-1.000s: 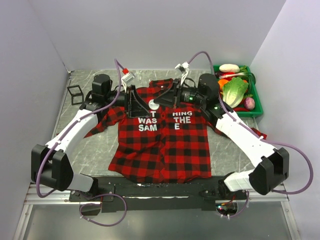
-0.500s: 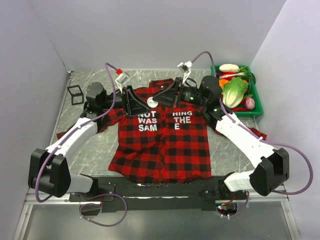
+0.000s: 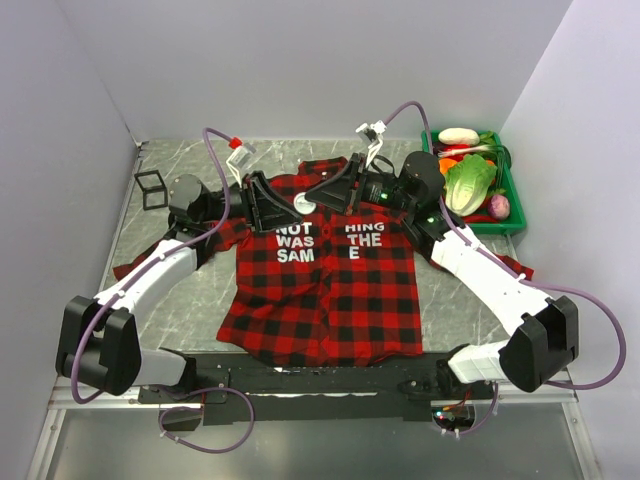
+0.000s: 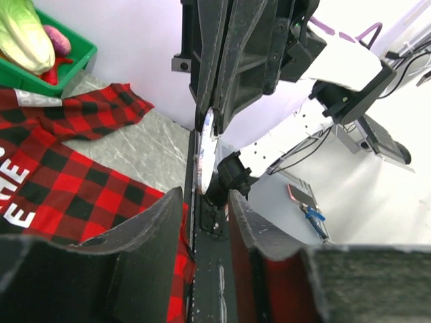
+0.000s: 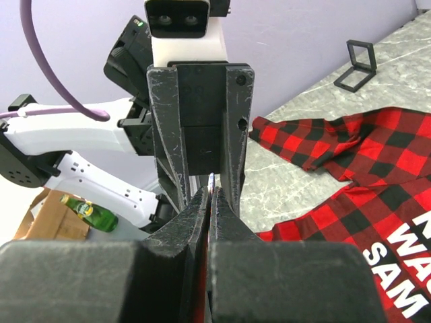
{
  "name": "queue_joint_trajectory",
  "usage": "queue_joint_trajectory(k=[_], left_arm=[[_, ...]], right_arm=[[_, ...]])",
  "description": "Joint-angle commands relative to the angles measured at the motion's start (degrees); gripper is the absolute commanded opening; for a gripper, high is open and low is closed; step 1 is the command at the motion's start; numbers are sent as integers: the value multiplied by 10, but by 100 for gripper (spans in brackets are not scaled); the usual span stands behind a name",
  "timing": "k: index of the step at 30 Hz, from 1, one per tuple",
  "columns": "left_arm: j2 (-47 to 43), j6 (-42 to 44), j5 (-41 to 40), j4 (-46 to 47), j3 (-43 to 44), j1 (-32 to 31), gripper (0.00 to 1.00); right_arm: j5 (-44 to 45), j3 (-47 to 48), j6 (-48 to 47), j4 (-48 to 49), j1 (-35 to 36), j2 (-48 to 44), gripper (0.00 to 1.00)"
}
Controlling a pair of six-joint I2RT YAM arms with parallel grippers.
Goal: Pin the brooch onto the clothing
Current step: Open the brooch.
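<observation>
The clothing (image 3: 320, 290), a red-and-black plaid shirt with white letters, lies flat on the table. Above its chest my right gripper (image 3: 313, 198) is shut on the brooch (image 3: 304, 203), a small pale disc. In the right wrist view only a thin edge of the brooch (image 5: 213, 179) shows between the tips of the right gripper (image 5: 211, 195). My left gripper (image 3: 288, 208) faces it from the left. Its fingers (image 5: 167, 134) straddle the brooch's free edge with a gap on each side. In the left wrist view the brooch (image 4: 205, 151) stands edge-on just beyond the left gripper (image 4: 204, 198).
A green tray (image 3: 512, 222) of toy vegetables stands at the back right. A small black wire-frame cube (image 3: 150, 188) sits at the back left, and also shows in the right wrist view as the cube (image 5: 360, 64). Grey walls close in on three sides.
The left gripper's jaws have narrowed around the brooch's free edge. The left arm's elbow has swung back to the left. The brooch has risen slightly.
</observation>
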Motion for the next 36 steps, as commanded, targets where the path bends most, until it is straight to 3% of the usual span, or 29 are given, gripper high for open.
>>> queue_joint_trajectory(k=[1,11,16,29,36], left_arm=[[-7,-27,-12,62,-1,-4,36],[-8,-30,-24,69,-3,-4,31],[-5,-45,-27,88,-5,-4,13],[-6,-46,-26,87,-6,-4,26],[-6,-44,-27,87,-9,-5,7]], right_arm=[[-8,-3,-2,33,1,-1,0],[-7,1,-12,21,3,2,0],[-8,4,-13,17,7,8,0],[-2,8,-25,1,11,14,0],[6,3,-29,0,13,8,0]])
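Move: The brooch, gripped at its other rim by the right fingers, stands about 3 cm to the right of the left hand point and 1 cm above it, level with it fore and aft. The shirt's NOT WAS SAM print lies some 12 cm ahead of the left hand, 1 cm to its right and about 25 cm below. From the right hand the brooch is roughly 2 cm to the left. Left hand rises about 1 cm and closes its fingers on the brooch's near rim; right keeps its pinch. ##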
